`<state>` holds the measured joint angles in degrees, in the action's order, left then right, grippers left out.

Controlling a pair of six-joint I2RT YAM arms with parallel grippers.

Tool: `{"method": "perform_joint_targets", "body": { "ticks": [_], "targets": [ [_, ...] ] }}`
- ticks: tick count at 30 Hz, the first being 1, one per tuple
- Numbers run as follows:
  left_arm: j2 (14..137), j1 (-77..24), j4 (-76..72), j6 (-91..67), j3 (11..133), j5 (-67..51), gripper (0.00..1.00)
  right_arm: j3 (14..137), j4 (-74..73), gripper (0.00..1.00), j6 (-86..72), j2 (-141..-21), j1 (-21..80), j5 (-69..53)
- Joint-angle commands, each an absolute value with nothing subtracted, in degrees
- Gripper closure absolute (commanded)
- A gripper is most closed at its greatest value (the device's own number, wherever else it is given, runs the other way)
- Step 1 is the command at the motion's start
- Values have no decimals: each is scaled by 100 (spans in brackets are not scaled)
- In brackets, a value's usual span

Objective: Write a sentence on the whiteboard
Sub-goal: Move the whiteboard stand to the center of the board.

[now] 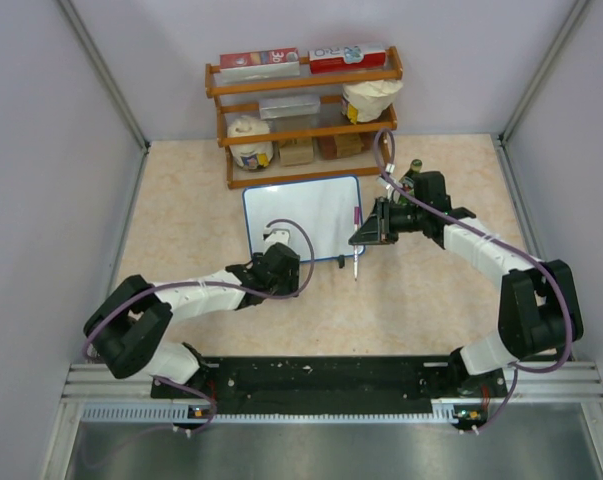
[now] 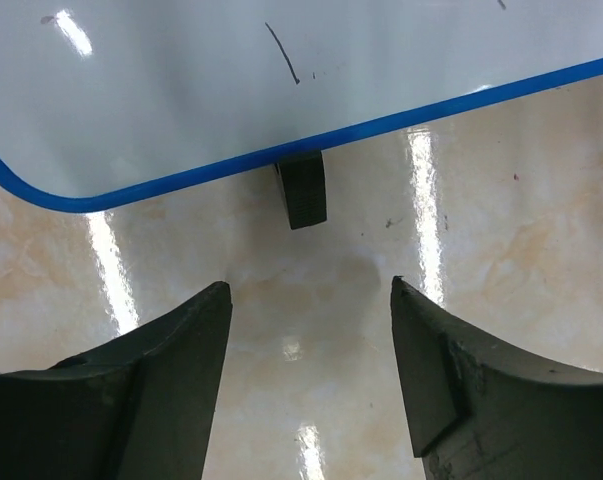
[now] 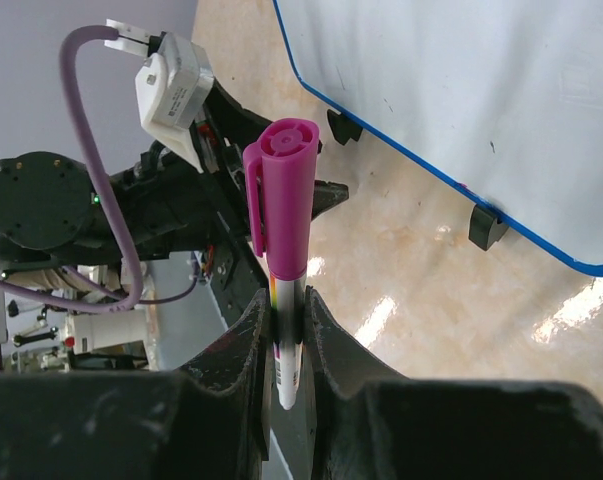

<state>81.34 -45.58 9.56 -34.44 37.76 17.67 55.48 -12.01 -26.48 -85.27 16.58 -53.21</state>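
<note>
The whiteboard (image 1: pixel 303 215) lies flat at the middle of the table, white with a thin blue frame (image 2: pixel 281 153) and small black feet (image 2: pixel 303 190). A short dark stroke (image 2: pixel 281 52) marks its surface. My left gripper (image 1: pixel 286 268) hovers at the board's near edge, open, with only bare tabletop between its fingers (image 2: pixel 181 380). My right gripper (image 1: pixel 364 240) is at the board's right edge, shut on a marker (image 3: pixel 286 200) with a magenta cap still on. The marker (image 1: pixel 356 262) is held about level, its white end toward the front of the table.
A wooden shelf (image 1: pixel 306 110) with boxes, a roll and containers stands right behind the board. Grey walls close in the table on the left and right. The left arm (image 3: pixel 131 210) lies close behind the capped marker in the right wrist view.
</note>
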Motion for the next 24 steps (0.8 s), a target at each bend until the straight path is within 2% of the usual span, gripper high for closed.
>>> {"method": "perform_joint_targets", "body": {
  "ticks": [1, 7, 24],
  "targets": [
    [8454, -4588, 510, -3419, 3902, 1995, 33, 5546, -1055, 100, -2496, -8314, 1644, -5344],
    [8973, -4579, 484, -3384, 4157, 2144, 38, 5546, -1063, 100, -2505, -8315, 1635, -5344],
    [9395, -4570, 624, -3349, 4333, 2250, 66, 5546, -1072, 100, -2505, -8288, 1635, -5379]
  ]
}}
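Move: The left stand foot, a small black block under the board's near edge, is about 4 cm ahead of the left hand, in line with it and 1 cm lower. The right stand foot lies some 5 cm ahead and 12 cm to the right. The whiteboard's middle is about 14 cm ahead and 3 cm right. From the right hand, the left stand foot lies roughly 4 cm back, 14 cm left and 15 cm below. Low over the table, the left hand reaches about 4 cm forward, half closing its fingers around the left stand foot. ##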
